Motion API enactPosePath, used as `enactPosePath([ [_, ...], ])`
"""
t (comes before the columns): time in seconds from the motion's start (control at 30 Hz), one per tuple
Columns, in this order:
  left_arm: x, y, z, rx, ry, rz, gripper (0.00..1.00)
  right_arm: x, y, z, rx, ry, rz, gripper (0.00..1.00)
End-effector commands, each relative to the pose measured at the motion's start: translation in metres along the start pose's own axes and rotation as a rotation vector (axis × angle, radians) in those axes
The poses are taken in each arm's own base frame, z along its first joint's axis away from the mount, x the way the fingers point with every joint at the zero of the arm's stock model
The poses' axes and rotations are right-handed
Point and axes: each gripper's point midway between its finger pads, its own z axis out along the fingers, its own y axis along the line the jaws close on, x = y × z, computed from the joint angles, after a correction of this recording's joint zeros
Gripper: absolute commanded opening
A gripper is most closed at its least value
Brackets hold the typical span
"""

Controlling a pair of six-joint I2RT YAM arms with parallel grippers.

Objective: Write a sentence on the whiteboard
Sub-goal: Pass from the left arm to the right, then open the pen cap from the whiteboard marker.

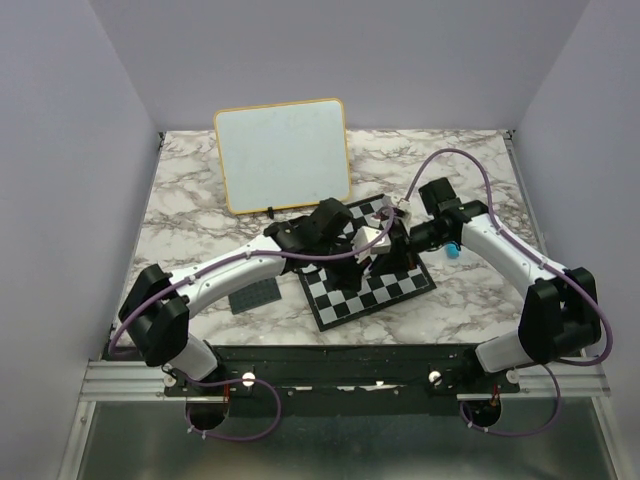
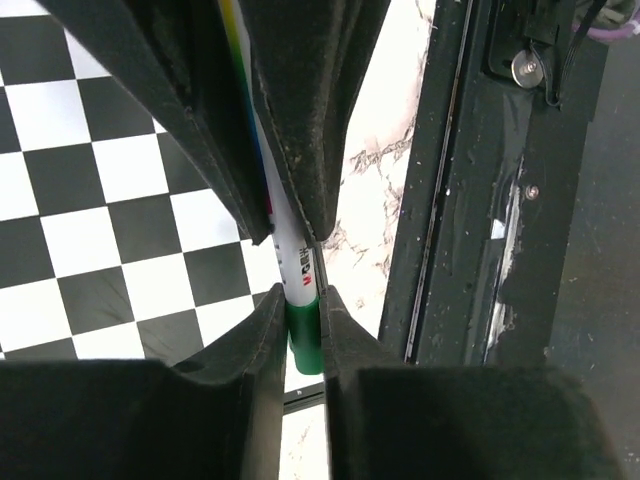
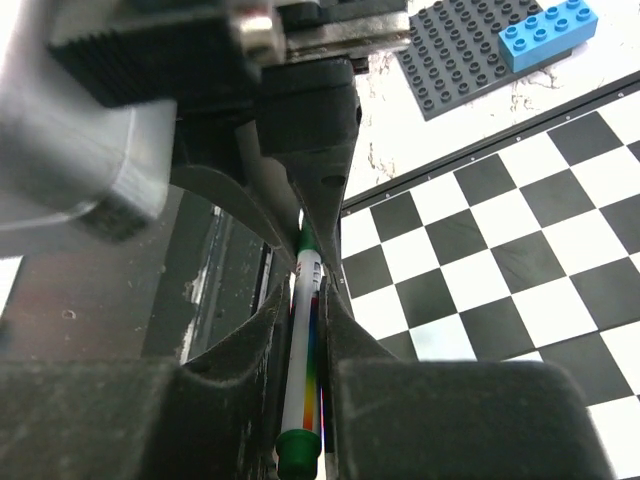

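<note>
The whiteboard [image 1: 283, 155] leans at the back of the table, white with a yellow-orange frame; no sentence shows on it. Over the chessboard [image 1: 345, 300] both grippers meet on one marker. It has a white barrel with a rainbow stripe [image 3: 300, 370] and green ends [image 2: 304, 340]. My left gripper [image 2: 303, 300] is shut on the marker's green end. My right gripper [image 3: 300, 290] is shut on the barrel, facing the left one. In the top view the left gripper [image 1: 368, 243] and right gripper [image 1: 398, 240] hide the marker.
A dark grey studded baseplate [image 3: 470, 50] carrying a blue brick [image 3: 548, 30] lies beside the chessboard, left of it in the top view [image 1: 252, 295]. A small blue object [image 1: 452, 251] sits under the right arm. The black base rail [image 2: 480, 200] runs along the near edge.
</note>
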Motion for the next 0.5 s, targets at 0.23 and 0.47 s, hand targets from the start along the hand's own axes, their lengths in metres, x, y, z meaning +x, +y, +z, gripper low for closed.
enactPosePath([
  [0.23, -0.034, 0.006, -0.067, -0.124, -0.444, -0.076, 0.99, -0.023, -0.010, -0.002, 0.068, -0.030, 0.173, 0.01],
  [0.47, -0.034, 0.021, -0.104, -0.244, -0.716, -0.217, 0.99, -0.030, -0.023, -0.008, 0.123, -0.086, 0.287, 0.01],
])
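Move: The marker is pinched by both hands. Its middle lies about 4 cm to the right of the left hand and 1 cm farther out and higher; the brick plate is some 27 cm to the left hand's left, 5 cm out and 11 cm below. From the right hand, the whiteboard's middle is roughly 28 cm ahead, 24 cm left and at about its height; the chessboard's middle lies 10 cm ahead, 6 cm left and 13 cm below. The left hand opens wide, lets go of the marker's green end and backs off about 6 cm left and equally far up, easing slightly forward while its fingers swing some 30 degrees from down-right to more level and forward. The right hand keeps its pinch on the marker and eases about 2 cm forward and a little up towards the whiteboard, tilting and turning clockwise gently as it goes. ##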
